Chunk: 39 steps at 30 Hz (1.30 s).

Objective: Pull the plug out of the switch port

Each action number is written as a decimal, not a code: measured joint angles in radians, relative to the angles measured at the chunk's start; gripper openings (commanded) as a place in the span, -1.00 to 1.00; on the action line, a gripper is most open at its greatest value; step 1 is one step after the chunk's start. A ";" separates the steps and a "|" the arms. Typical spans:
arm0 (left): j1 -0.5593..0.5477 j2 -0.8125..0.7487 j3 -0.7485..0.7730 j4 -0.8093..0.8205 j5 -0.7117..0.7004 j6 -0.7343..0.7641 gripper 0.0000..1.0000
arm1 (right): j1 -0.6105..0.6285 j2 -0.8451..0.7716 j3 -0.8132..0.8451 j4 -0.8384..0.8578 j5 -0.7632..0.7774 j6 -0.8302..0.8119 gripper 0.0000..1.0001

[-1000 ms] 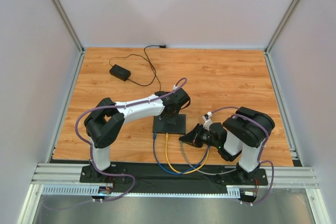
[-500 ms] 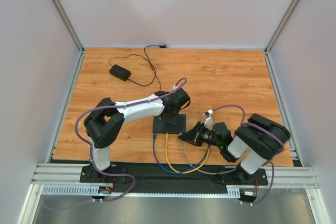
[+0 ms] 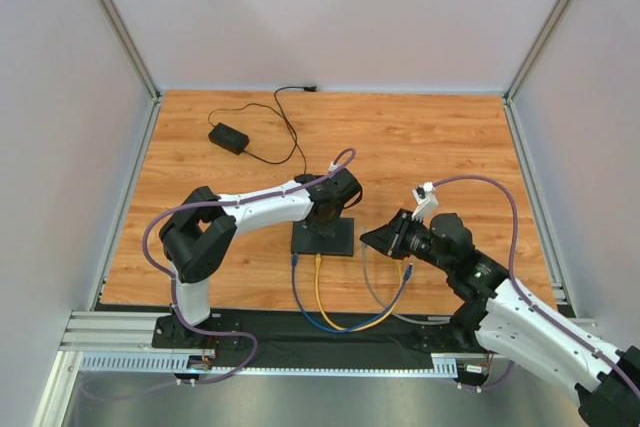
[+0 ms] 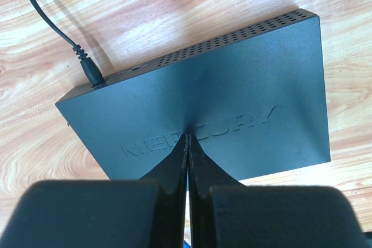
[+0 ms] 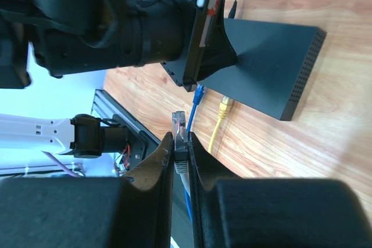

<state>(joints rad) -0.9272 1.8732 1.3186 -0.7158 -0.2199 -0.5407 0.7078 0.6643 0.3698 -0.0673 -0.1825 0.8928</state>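
The switch (image 3: 322, 238) is a flat black box lying on the wooden table. My left gripper (image 4: 187, 136) is shut, with its tips pressed down on the switch's top (image 4: 232, 97). My right gripper (image 5: 180, 137) is shut on a clear plug (image 5: 179, 121) with a grey boot. It holds the plug in the air, apart from the switch (image 5: 273, 68). In the top view the right gripper (image 3: 372, 239) sits just right of the switch. A blue plug (image 5: 199, 94) and a yellow plug (image 5: 223, 105) sit in the switch's near edge.
A thin black power lead (image 4: 90, 74) plugs into the switch's far side and runs to a small black adapter (image 3: 228, 137) at the back left. Blue, yellow and grey cables (image 3: 345, 319) loop toward the arm bases. Frame rails bound the table.
My right gripper has moved right and away from the switch's near edge with the grey cable's plug in it, and the right arm has swung out low to the right. The left arm has stayed put.
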 measured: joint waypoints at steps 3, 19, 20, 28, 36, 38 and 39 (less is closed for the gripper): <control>0.000 -0.002 -0.001 0.000 0.000 -0.003 -1.00 | 0.000 -0.013 0.089 -0.122 0.033 -0.048 -1.00; 0.000 -0.033 -0.044 0.044 -0.002 -0.012 -1.00 | 0.000 -0.013 0.637 -0.234 0.217 -0.149 -1.00; 0.000 -0.034 -0.045 0.045 -0.002 -0.013 -1.00 | 0.000 -0.013 0.656 -0.235 0.232 -0.158 -1.00; 0.000 -0.040 -0.053 0.052 -0.002 -0.015 -1.00 | 0.000 0.136 1.011 -0.326 0.419 -0.391 -0.99; 0.000 -0.044 -0.058 0.056 -0.002 -0.015 -1.00 | -0.050 0.438 1.375 -0.638 0.705 -0.601 -1.00; 0.000 -0.045 -0.060 0.059 -0.001 -0.015 -1.00 | -0.099 0.469 1.366 -0.704 0.715 -0.619 -0.99; 0.000 -0.045 -0.060 0.059 -0.001 -0.015 -1.00 | -0.133 0.483 1.358 -0.734 0.713 -0.629 -1.00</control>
<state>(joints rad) -0.9268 1.8278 1.2591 -0.6567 -0.2207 -0.5560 0.5751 1.1469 1.7279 -0.8013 0.5304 0.2634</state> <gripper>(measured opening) 0.003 0.123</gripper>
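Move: About 18 cm ahead of the right hand, 15 cm to its right and 16 cm below lies the clear table. The switch is some 6 cm ahead, 9 cm left and 15 cm below, its yellow plug level with the hand and 10 cm left. The cables' loose blue plug is 2 cm back, 10 cm right. From the left hand, directly over the switch, that clear table is roughly 11 cm ahead and 24 cm right. Carrying the already freed grey plug up and away from the switch, the right hand rises about 35 cm, then swings forward and right over the clear table, sinking some 6 cm at the end. Its fingers keep their pinch and turn clockwise from pointing left to nearly straight ahead. The left hand stays, its closed fingertips resting on the switch. ##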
